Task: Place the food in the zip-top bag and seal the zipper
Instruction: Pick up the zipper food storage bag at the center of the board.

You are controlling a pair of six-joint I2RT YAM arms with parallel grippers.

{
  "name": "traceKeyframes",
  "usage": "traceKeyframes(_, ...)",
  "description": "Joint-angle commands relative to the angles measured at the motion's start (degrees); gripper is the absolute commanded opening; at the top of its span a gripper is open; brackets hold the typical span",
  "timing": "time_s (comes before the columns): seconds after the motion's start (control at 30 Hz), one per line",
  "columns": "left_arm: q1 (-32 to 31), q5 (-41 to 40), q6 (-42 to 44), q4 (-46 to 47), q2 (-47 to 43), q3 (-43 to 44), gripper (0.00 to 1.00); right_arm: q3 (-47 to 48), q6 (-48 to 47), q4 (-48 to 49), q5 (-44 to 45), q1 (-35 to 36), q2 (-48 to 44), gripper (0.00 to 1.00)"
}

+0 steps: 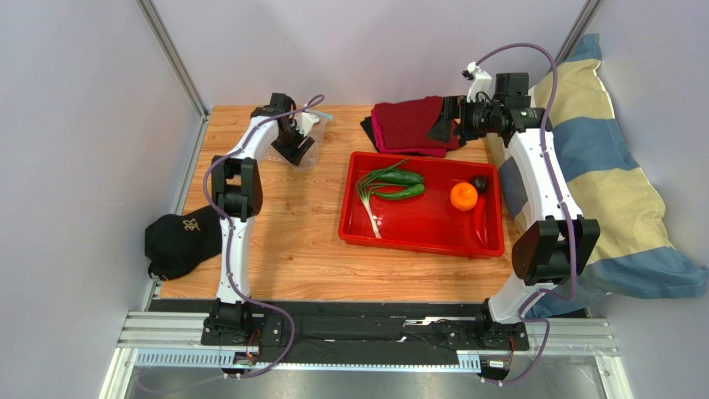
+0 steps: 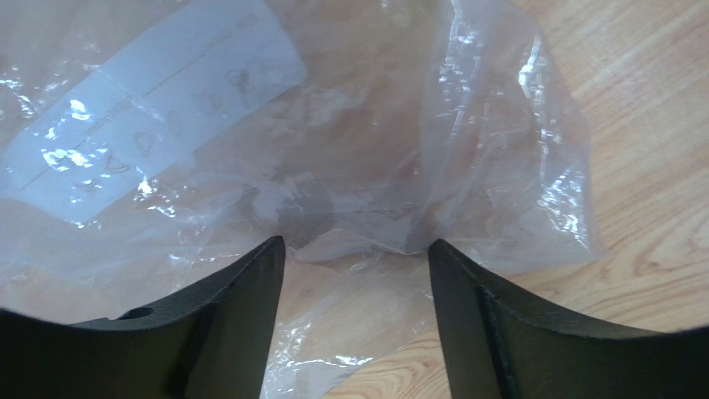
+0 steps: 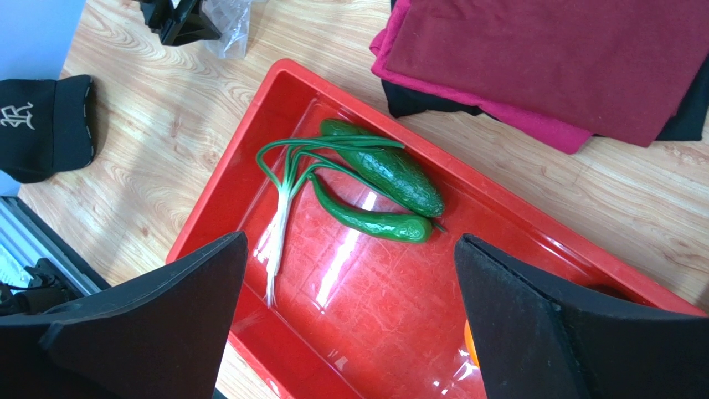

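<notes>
The clear zip-top bag, with a white label patch, lies crumpled on the wood at the back left. I can make out its zipper. My left gripper is down at the bag, its jaws apart with loose plastic film between them. The food lies in the red tray: two long green vegetables, a green onion, an orange fruit and a small dark round piece. My right gripper hangs open, high above the tray, holding nothing.
Folded dark red and black cloths lie behind the tray. A black cap sits at the table's left edge. A striped pillow lies to the right of the right arm. Bare wood shows between the bag and the tray.
</notes>
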Motion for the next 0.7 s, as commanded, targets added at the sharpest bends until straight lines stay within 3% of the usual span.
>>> traceKeyframes(0.0, -0.1, 2.4, 3.6, -3.8, -1.2, -2.1, 0.52, 2.1, 1.1, 2.0, -1.4, 0.0, -0.2, 1.00)
traceKeyframes(0.07, -0.1, 3.7, 4.0, -4.7, -1.6, -1.9, 0.34, 1.9, 1.5, 2.4, -2.4, 0.1, -0.1, 1.00)
traceKeyframes(0.1, -0.1, 3.9, 4.0, -5.3, -2.1, -2.0, 0.00, 1.8, 1.8, 2.6, -2.8, 0.2, -0.1, 1.00)
traceKeyframes(0.23, 0.3, 4.6, 4.3, -4.7, -7.3, -4.7, 0.00, 2.0, 6.8, 4.9, -5.7, 1.4, 0.9, 1.00)
traceKeyframes(0.33, 1.2, 10.5, 6.1, -1.7, -16.4, -10.9, 0.00, 3.1, 9.3, 6.5, -6.8, 3.5, 2.1, 1.00)
traceKeyframes(0.53, 1.4, 23.4, 17.5, 2.9, -37.7, -24.8, 0.00, 8.0, 15.9, 10.5, -8.5, 7.2, 6.3, 1.00)
traceKeyframes(0.67, 1.4, 32.3, 30.8, 4.3, -50.5, -33.7, 0.00, 11.4, 21.6, 14.5, -9.7, 9.0, 8.6, 1.00)
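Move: Practically under the left fingertips lies the zipper bag, its near part between them, its middle about 6 cm ahead, 2 cm right and 1 cm lower. The red tray's middle is roughly 39 cm to the left hand's right and 15 cm back; the folded dark-red cloth lies some 38 cm right and 11 cm ahead. From the right hand, the bag is about 40 cm left, 17 cm ahead and 25 cm below. Closing fully on a fold in the near part of the bag at table level, the left fingers pinch the plastic while easing slightly back; the hand then speeds up and back, about 18 cm up and 10 cm back, turning clockwise as its fingers swing forward. The open right hand slides some 9 cm left towards the bag, rolling a little. ##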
